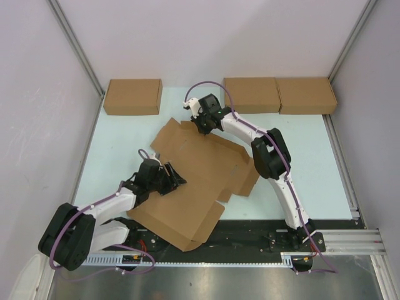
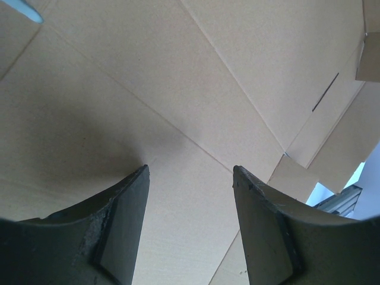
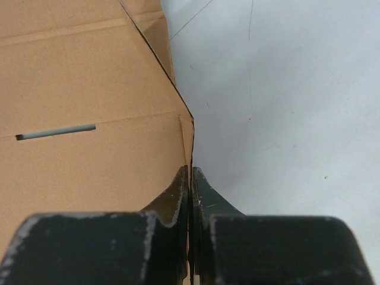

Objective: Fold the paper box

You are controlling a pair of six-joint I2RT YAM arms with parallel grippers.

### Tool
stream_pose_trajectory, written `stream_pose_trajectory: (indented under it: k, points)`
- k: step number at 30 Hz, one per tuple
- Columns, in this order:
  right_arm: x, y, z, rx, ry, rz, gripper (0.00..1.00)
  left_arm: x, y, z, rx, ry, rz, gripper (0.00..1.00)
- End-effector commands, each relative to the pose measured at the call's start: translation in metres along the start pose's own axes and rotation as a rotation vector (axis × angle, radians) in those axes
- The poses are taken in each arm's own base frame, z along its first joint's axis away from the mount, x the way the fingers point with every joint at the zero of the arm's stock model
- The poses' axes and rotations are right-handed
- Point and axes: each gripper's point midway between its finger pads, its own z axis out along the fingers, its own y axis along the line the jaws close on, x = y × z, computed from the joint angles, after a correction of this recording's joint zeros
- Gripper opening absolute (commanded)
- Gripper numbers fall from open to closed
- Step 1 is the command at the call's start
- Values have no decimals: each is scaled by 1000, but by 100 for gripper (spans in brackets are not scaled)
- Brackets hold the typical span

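The paper box (image 1: 194,181) is a large brown die-cut cardboard sheet lying mostly flat across the middle of the table, one corner over the near edge. My right gripper (image 1: 199,125) is at its far end, shut on a thin side flap. In the right wrist view that flap runs edge-on between the closed fingers of the gripper (image 3: 190,172), beside the panel (image 3: 89,160) with a slit (image 3: 56,132). My left gripper (image 1: 178,181) hovers open just over the sheet's left middle. In the left wrist view, bare cardboard (image 2: 178,89) fills the gap at the gripper (image 2: 190,172).
Three compact brown boxes stand along the back wall: one at the left (image 1: 132,96), two side by side at the right (image 1: 251,94) (image 1: 306,95). Grey walls close in both sides. A metal rail (image 1: 350,240) runs along the near edge.
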Motion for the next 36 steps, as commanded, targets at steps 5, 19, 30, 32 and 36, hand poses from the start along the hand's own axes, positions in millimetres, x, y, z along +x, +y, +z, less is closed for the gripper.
stream_pose_trajectory:
  k: [5, 19, 30, 32, 36]
  points:
    - [-12, -10, -37, 103, -9, -42, 0, -27, -33, -16, 34, -64, 53, 66]
    - [33, -8, -119, 218, 87, -29, 0, -137, -129, -66, 165, -436, 279, 82]
    - [46, -8, -149, 281, 129, -38, 0, -173, -161, -64, 300, -649, 430, 100]
    - [48, -7, -153, 282, 137, -36, 0, -184, -165, -58, 271, -648, 426, 100]
    - [51, -4, -156, 280, 133, -25, 0, -185, -180, -45, 332, -636, 553, 100]
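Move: The paper box blank's far-left corner lies some 31 cm ahead of my left hand and 5 cm to its left, at about fingertip height; a slot in the blank is 19 cm straight ahead. My right hand, pinching the far edge, has the blank's far-right corner about 20 cm to its right, 12 cm back and slightly lower. The middle closed box is 17 cm ahead and 22 cm right of my right hand. I keep my right fingers shut on the blank's far edge and draw it about 11 cm right and 8 cm back, lifting it some 6 cm and rolling the wrist a little. My left hand, low over the middle panel, rises about 17 cm, then reaches forward towards the far-left corner, tilting its fingers up some 40 degrees and opening them fully at the end. ##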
